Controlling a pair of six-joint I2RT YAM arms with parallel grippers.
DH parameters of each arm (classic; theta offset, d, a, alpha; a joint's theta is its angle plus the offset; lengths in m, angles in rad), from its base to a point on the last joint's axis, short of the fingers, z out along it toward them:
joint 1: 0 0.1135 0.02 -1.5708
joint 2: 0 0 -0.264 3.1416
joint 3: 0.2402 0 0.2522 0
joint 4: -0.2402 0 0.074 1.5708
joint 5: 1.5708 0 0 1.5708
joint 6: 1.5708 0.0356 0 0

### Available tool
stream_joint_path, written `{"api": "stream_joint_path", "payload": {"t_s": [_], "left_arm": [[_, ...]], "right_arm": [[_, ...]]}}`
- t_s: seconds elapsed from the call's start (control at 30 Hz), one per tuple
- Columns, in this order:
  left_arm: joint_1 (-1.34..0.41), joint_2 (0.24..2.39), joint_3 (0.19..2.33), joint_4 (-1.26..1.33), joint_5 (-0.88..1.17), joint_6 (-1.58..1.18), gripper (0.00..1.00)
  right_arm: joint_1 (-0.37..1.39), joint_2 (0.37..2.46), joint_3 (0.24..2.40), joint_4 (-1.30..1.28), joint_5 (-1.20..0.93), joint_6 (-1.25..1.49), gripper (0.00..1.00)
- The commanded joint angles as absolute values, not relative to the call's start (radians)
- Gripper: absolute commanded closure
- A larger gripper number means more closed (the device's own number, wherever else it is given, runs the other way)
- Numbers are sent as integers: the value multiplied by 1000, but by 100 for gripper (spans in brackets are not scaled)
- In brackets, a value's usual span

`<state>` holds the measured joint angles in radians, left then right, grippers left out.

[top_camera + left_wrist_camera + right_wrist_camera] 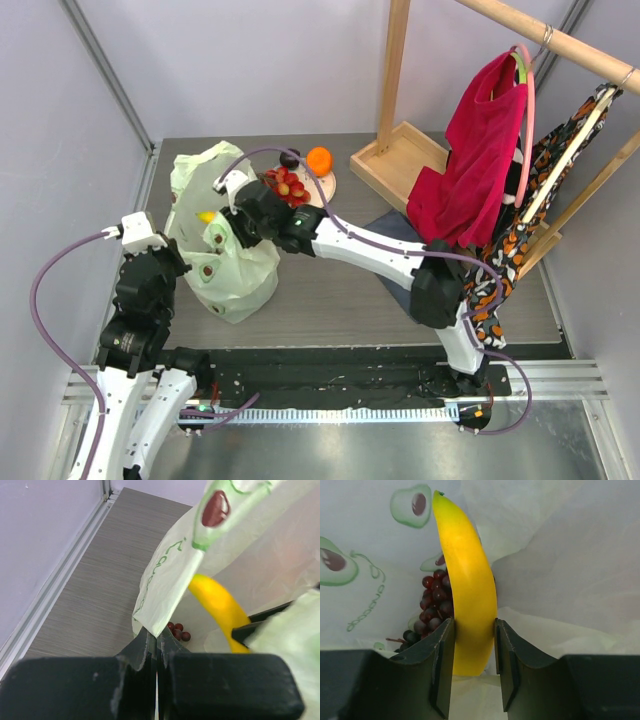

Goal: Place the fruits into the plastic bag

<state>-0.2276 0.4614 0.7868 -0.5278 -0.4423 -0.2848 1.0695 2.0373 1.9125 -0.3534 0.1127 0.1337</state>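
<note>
The pale green plastic bag (225, 270) with avocado prints stands on the table's left side. My left gripper (156, 635) is shut on its rim (165, 580) and holds the mouth up. Reaching in from the right, my right gripper (474, 625) is shut on a yellow banana (465, 570), which lies aslant inside the bag's mouth. The banana (207, 216) also shows from above. A dark purple grape bunch (434, 605) lies at the bottom of the bag. Red fruits (288, 185), an orange (319, 160) and a dark round fruit (289, 158) sit on a wooden plate (325, 185) behind the bag.
A wooden clothes rack stands at the back right with a red cloth (470, 160) and a patterned cloth (520, 230) hanging from it. Its wooden base tray (400, 160) lies beside the plate. A dark mat (395, 230) lies under my right arm. Walls close in the left and back.
</note>
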Motion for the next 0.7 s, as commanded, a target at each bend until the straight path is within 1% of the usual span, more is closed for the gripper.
{"api": "stream_joint_path", "payload": {"t_s": [0.0, 0.13, 0.17, 0.23, 0.27, 0.33, 0.37, 0.43, 0.47, 0.5, 0.53, 0.67], "left_arm": [[-224, 454, 788, -474, -433, -290, 100], [-224, 457, 787, -476, -433, -290, 100], [-222, 456, 788, -476, -433, -290, 100], [-224, 460, 787, -476, -431, -290, 100], [-222, 459, 787, -474, -431, -291, 100], [-222, 460, 788, -476, -430, -291, 100], [-222, 460, 788, -477, -430, -290, 100], [-224, 459, 788, -477, -431, -290, 100], [-222, 457, 788, -476, -430, -291, 100], [-224, 459, 788, -476, -430, -291, 100], [-224, 457, 788, -477, -430, -290, 100], [-224, 459, 788, -477, -431, -291, 100]], "right_arm": [[1071, 2101, 2016, -488, 81, 124, 98], [1071, 2112, 2025, -492, 87, 120, 94], [1071, 2109, 2025, -491, 89, 117, 88], [1069, 2105, 2022, -491, 90, 117, 82], [1071, 2100, 2017, -492, 94, 115, 73], [1069, 2094, 2011, -486, 94, 114, 65], [1071, 2086, 2003, -483, 94, 115, 55], [1069, 2082, 1997, -471, 92, 115, 47], [1069, 2080, 1994, -468, 89, 114, 40], [1069, 2076, 1993, -463, 86, 115, 37], [1071, 2075, 1991, -460, 83, 114, 31], [1071, 2071, 1991, -446, 68, 115, 27]]}}
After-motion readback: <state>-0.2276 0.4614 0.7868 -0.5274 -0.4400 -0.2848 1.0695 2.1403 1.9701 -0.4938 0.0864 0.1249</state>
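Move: The right gripper holds the banana inside the mouth of the plastic bag. The bag's bottom lies some 13 cm below it, about 2 cm ahead and 4 cm to the left, with the grapes roughly 3 cm ahead, 7 cm left and 12 cm down. The strawberries on the plate are about 8 cm ahead and 13 cm right of it, 12 cm lower. From the left gripper the bag's bottom is some 11 cm ahead, 2 cm right and 18 cm down. Sink the right gripper about 6 cm, deeper into the plastic bag, tipping the fingers some 10 degrees more steeply down as it goes. Stop there above the grapes and open the fingers to let go of the banana. Keep the left gripper still and shut on the bag's rim so the mouth stays up. ##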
